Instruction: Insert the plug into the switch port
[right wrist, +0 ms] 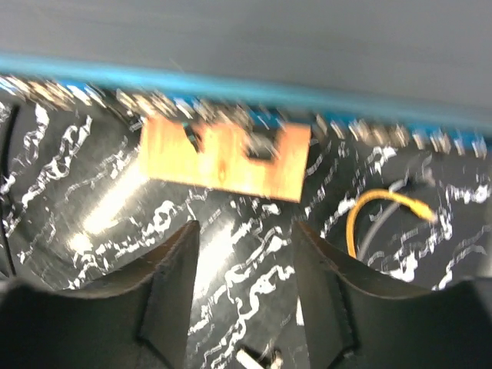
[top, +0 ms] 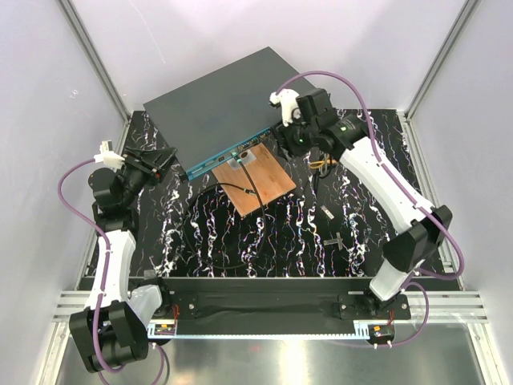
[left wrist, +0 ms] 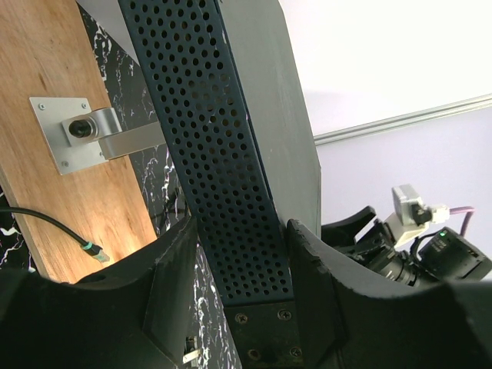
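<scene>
The switch [top: 224, 104] is a flat dark grey box at the back of the table, its teal front face [top: 232, 152] towards me. A black cable's plug [top: 251, 193] lies loose on the copper-brown board [top: 260, 183]; it also shows in the left wrist view [left wrist: 94, 250]. My left gripper [top: 166, 155] is closed on the switch's front left corner. In its wrist view the gripper [left wrist: 244, 224] has the perforated side [left wrist: 215, 115] between the jaws. My right gripper [top: 290, 143] is open and empty over the table by the front face's right end; its wrist view [right wrist: 244, 227] is blurred.
A metal bracket [left wrist: 77, 134] is screwed to the board. A yellow cable [right wrist: 384, 206] lies right of the board, below the teal face [right wrist: 231, 81]. The black cable loops on the marbled table [top: 228, 233]. Small loose parts [top: 325, 211] lie at centre right.
</scene>
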Controlling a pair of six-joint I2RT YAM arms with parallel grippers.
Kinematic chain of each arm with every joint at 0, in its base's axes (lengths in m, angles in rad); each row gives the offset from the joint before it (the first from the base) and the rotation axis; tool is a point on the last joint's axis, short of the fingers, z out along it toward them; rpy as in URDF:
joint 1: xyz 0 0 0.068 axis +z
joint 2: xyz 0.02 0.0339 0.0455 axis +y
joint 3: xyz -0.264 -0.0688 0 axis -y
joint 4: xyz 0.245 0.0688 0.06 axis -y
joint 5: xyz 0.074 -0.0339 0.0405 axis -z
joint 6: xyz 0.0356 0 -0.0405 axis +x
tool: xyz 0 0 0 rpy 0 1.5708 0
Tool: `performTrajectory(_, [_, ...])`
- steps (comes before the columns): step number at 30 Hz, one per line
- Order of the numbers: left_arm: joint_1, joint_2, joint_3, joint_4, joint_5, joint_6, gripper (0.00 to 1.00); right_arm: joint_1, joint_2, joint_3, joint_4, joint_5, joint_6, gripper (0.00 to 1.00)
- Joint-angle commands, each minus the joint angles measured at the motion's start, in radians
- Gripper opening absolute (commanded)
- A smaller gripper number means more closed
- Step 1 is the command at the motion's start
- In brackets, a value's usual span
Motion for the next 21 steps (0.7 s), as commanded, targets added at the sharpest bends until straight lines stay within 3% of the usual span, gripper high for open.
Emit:
performTrajectory(1, [-0.010,0.013,0.025,0.061,0.017,0.044,0.47,-0.036,-0.068,-0.051,0.007,-0.042,-0.010,0.55])
performTrajectory(2, [-0.008,0.013,0.027,0.061,0.016,0.044,0.47,-0.040,-0.073,-0.063,0.015,-0.039,-0.007,0.53])
performTrajectory(3, [-0.010,0.013,0.027,0.061,0.017,0.045,0.47,-0.046,-0.079,-0.077,0.033,-0.033,0.004,0.41])
performTrajectory(5, [-0.010,0.014,0.027,0.061,0.015,0.047,0.47,-0.050,-0.089,-0.083,0.058,-0.025,0.013,0.31])
performTrajectory(6, [-0.008,0.016,0.027,0.064,0.014,0.045,0.47,-0.048,-0.087,-0.078,0.079,-0.022,0.024,0.20])
performTrajectory(8, [-0.010,0.014,0.027,0.064,0.015,0.047,0.47,-0.050,-0.082,-0.075,0.110,-0.014,0.039,0.10])
performTrajectory(11, [-0.010,0.013,0.025,0.064,0.012,0.048,0.47,-0.050,-0.066,-0.062,0.151,-0.019,0.065,0.05])
performTrajectory(21, [-0.008,0.016,0.022,0.076,0.011,0.044,0.47,-0.048,0.008,0.015,0.197,-0.051,0.148,0.04])
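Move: The plug sits at its port in the switch's front, about 3 cm ahead of the open right gripper and 2 cm to its left, nearly level with it. The yellow cable's plug is some 9 cm ahead and 9 cm right of that gripper; the black cable's plug is about 2 cm back and 11 cm left. From the left gripper, on the switch's left end, the plug lies about 4 cm ahead and 24 cm right. Keep the left gripper still on the switch's end. Draw the empty right gripper right and slightly down, about 2.5 cm clear of the plug, shutting its fingers as it goes; then turn back and bring the closed tips some 4.5 cm forward, up and left to just beside the plug at the switch face, rolling the hand's left side up a little. ##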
